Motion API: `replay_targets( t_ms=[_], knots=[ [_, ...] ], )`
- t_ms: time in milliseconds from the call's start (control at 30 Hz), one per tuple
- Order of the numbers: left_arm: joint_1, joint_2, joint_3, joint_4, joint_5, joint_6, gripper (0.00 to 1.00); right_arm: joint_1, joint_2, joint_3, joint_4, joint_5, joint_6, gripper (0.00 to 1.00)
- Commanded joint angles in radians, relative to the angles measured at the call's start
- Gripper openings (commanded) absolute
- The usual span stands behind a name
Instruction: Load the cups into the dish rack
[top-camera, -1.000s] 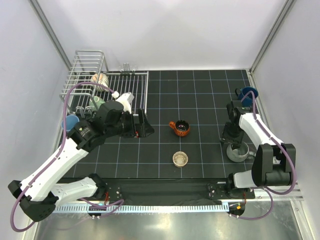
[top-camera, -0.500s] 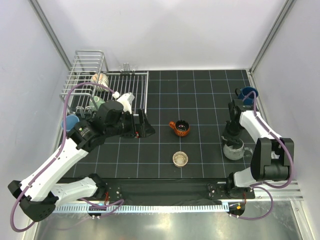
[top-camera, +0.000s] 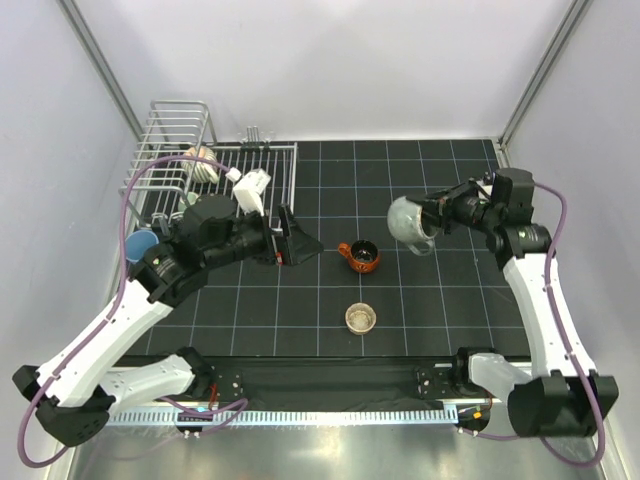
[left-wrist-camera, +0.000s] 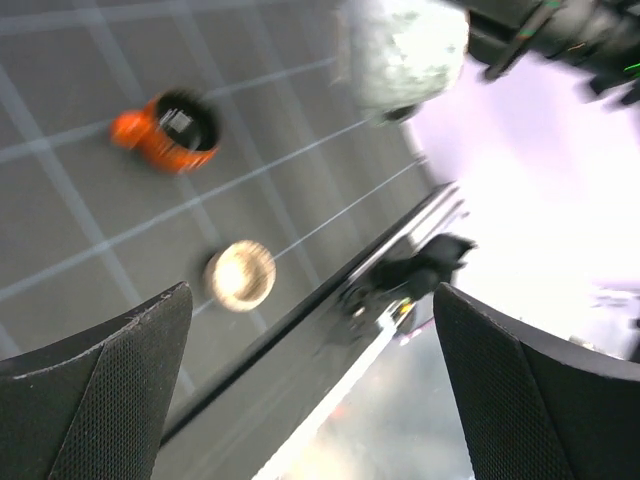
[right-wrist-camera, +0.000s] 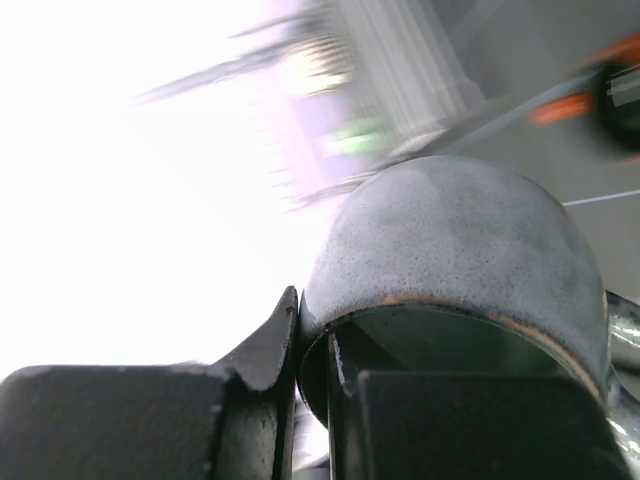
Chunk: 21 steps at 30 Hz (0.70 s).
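My right gripper (top-camera: 433, 213) is shut on the rim of the grey cup (top-camera: 408, 219), which hangs on its side above the mat. In the right wrist view one finger sits inside the grey cup (right-wrist-camera: 460, 240) and the other outside, with the gripper (right-wrist-camera: 320, 345) pinching the wall. My left gripper (top-camera: 300, 243) is open and holds nothing, just left of the orange-brown cup (top-camera: 358, 256). A small tan cup (top-camera: 360, 318) stands nearer the front. The left wrist view shows the orange-brown cup (left-wrist-camera: 170, 128), the tan cup (left-wrist-camera: 240, 275) and the grey cup (left-wrist-camera: 405, 50) beyond the open gripper (left-wrist-camera: 312, 300). The dish rack (top-camera: 265, 160) stands far left.
A ribbed cream cup (top-camera: 203, 162) lies in the rack's basket end. A light blue tumbler (top-camera: 139, 245) sits by the rack's near side, partly behind my left arm. White walls with metal posts close in the black gridded mat (top-camera: 400, 300).
My right gripper closed on the grey cup at the near right, lifted it and swung it up and to the left. My left gripper shifted slightly right and stayed open.
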Motion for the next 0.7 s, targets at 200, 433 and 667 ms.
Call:
replay_targets(
  t_ms=[200, 433, 667],
  knots=[
    [0.000, -0.059, -0.152, 0.592, 0.203, 0.123, 1.00, 0.060, -0.065, 0.063, 0.604, -0.233, 0.841, 0.04],
    [-0.002, 0.103, -0.114, 0.866, 0.375, 0.063, 1.00, 0.088, -0.042, 0.216, 0.699, -0.273, 0.977, 0.04],
    [-0.002, 0.271, -0.025, 1.172, 0.555, -0.023, 1.00, 0.091, -0.056, 0.266, 0.747, -0.312, 1.054, 0.04]
  ],
)
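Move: The grey cup, already pinched by its rim in the right hand, is about 21 cm right of the left hand, 8 ahead and slightly below; it hangs some 4 cm left of the right hand, 3 below. The left gripper is roughly 25 cm left and 9 back of the right. From the left hand, the orange cup stands 12 ahead, 15 right, and the beige cup 3 back, 15 right, both some 30 below. Right hand raises the pinched grey cup about 22 cm; open left reaches right and up towards the cup. ##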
